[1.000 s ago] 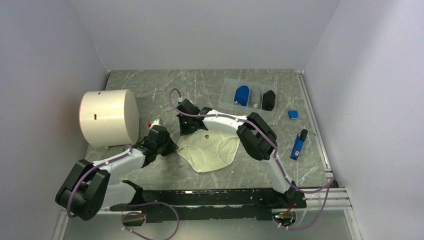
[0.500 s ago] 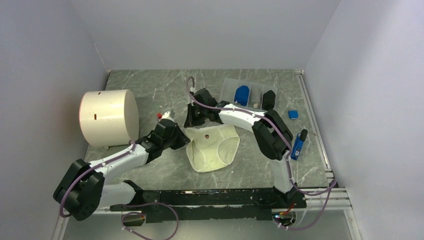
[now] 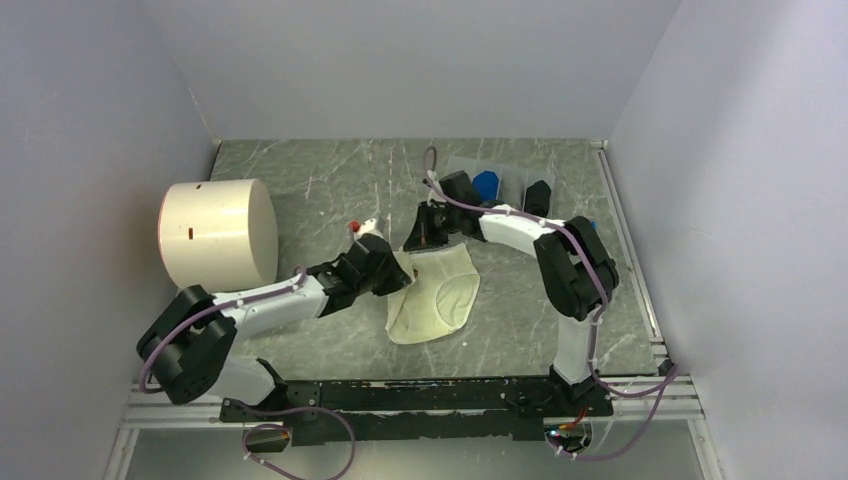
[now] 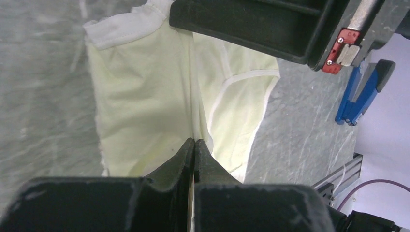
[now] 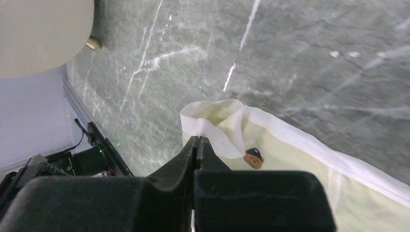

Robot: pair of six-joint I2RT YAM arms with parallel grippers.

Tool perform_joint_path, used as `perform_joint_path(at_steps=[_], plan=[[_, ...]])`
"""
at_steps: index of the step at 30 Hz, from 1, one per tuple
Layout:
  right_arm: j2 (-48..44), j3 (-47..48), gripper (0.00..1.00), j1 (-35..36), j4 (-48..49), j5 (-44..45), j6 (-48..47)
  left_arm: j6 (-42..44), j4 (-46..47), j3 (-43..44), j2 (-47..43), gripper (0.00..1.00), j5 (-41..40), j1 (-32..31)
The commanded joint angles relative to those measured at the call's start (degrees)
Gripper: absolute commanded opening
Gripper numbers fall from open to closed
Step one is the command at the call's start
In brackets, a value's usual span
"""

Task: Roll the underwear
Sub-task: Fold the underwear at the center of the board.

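The cream-yellow underwear (image 3: 440, 298) lies mid-table with its left side folded over toward the right. My left gripper (image 3: 398, 277) is shut on a fold of its cloth (image 4: 145, 96), fingertips pinched together (image 4: 194, 143). My right gripper (image 3: 424, 238) is shut on the white waistband corner (image 5: 208, 126), held just above the table beside a small bear emblem (image 5: 253, 157). The blue underwear (image 3: 487, 184) sits as a roll in a clear tray (image 3: 512, 180) at the back, partly behind the right arm.
A large cream cylinder (image 3: 218, 233) lies on its side at the left. A black roll (image 3: 538, 194) is in the tray too. A hard blue block (image 4: 360, 92) rests on the table to the right. Walls close in on three sides.
Both grippers have moved right, carrying the left edge of the cream underwear with them. The garment now looks narrower, its left side folded over the middle.
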Motion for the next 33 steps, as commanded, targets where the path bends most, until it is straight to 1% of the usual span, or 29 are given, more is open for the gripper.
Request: perform_joint_path(at_steps=[1, 7, 13, 17, 21, 23, 31, 33], plan=[[-5.0, -3.4, 0.0, -4.0, 7.1, -5.4, -2.1, -1.6, 1.4, 4.6, 3.2, 0.05, -0.8, -3.8], [-8.1, -7.5, 0.0, -8.5, 6.8, -7.4, -4.5, -2.0, 2.4, 10.3, 9.1, 0.05, -1.5, -7.5], [-9.0, -9.1, 0.0, -13.0, 1.3, -1.5, -9.0, -2.7, 2.0, 16.2, 15.7, 0.05, -2.3, -10.3], [-9.5, -10.7, 0.0, -14.8, 0.3, 1.4, -10.4, -2.9, 1.1, 20.0, 19.7, 0.05, -2.7, -11.1], [-10.2, -12.2, 0.0, -16.4, -0.4, 5.1, -11.0, -3.3, 1.6, 22.6, 23.2, 0.05, -1.2, -11.5], [-10.7, -12.7, 0.0, -17.1, 0.3, 5.3, -11.3, -3.5, 1.3, 24.0, 24.4, 0.05, -1.3, -11.9], [-8.3, -10.2, 0.0, -19.6, -2.6, 5.1, -13.6, -4.3, 0.3, 29.7, 29.6, 0.05, -0.5, -12.3], [-8.5, -10.9, 0.02, -20.1, -2.1, 5.8, -13.2, -4.5, 0.3, 30.6, 30.7, 0.05, -0.3, -12.3]])
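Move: The left gripper already pinches the underwear's raised left side; the right leg edge it must meet lies about 15 cm to its right, 2 cm ahead and 7 cm below. The crotch end is some 13 cm back and 4 cm right. From the right gripper, pinching the left waistband end, the right waistband corner is roughly 15 cm right, 1 cm ahead and 6 cm below; the clear box's centre stands 13 cm ahead and 21 cm right, its blue roll 15 cm ahead and 18 cm right. Keep both grippers shut on the lifted left side and sweep them together to the right, about 15 cm, carrying it over the underwear to its right edge while easing slightly forward. Midway, lower the right gripper some 4 cm towards the waistband corner and turn it about 10 degrees clockwise; let the left sink only a little, staying higher. ##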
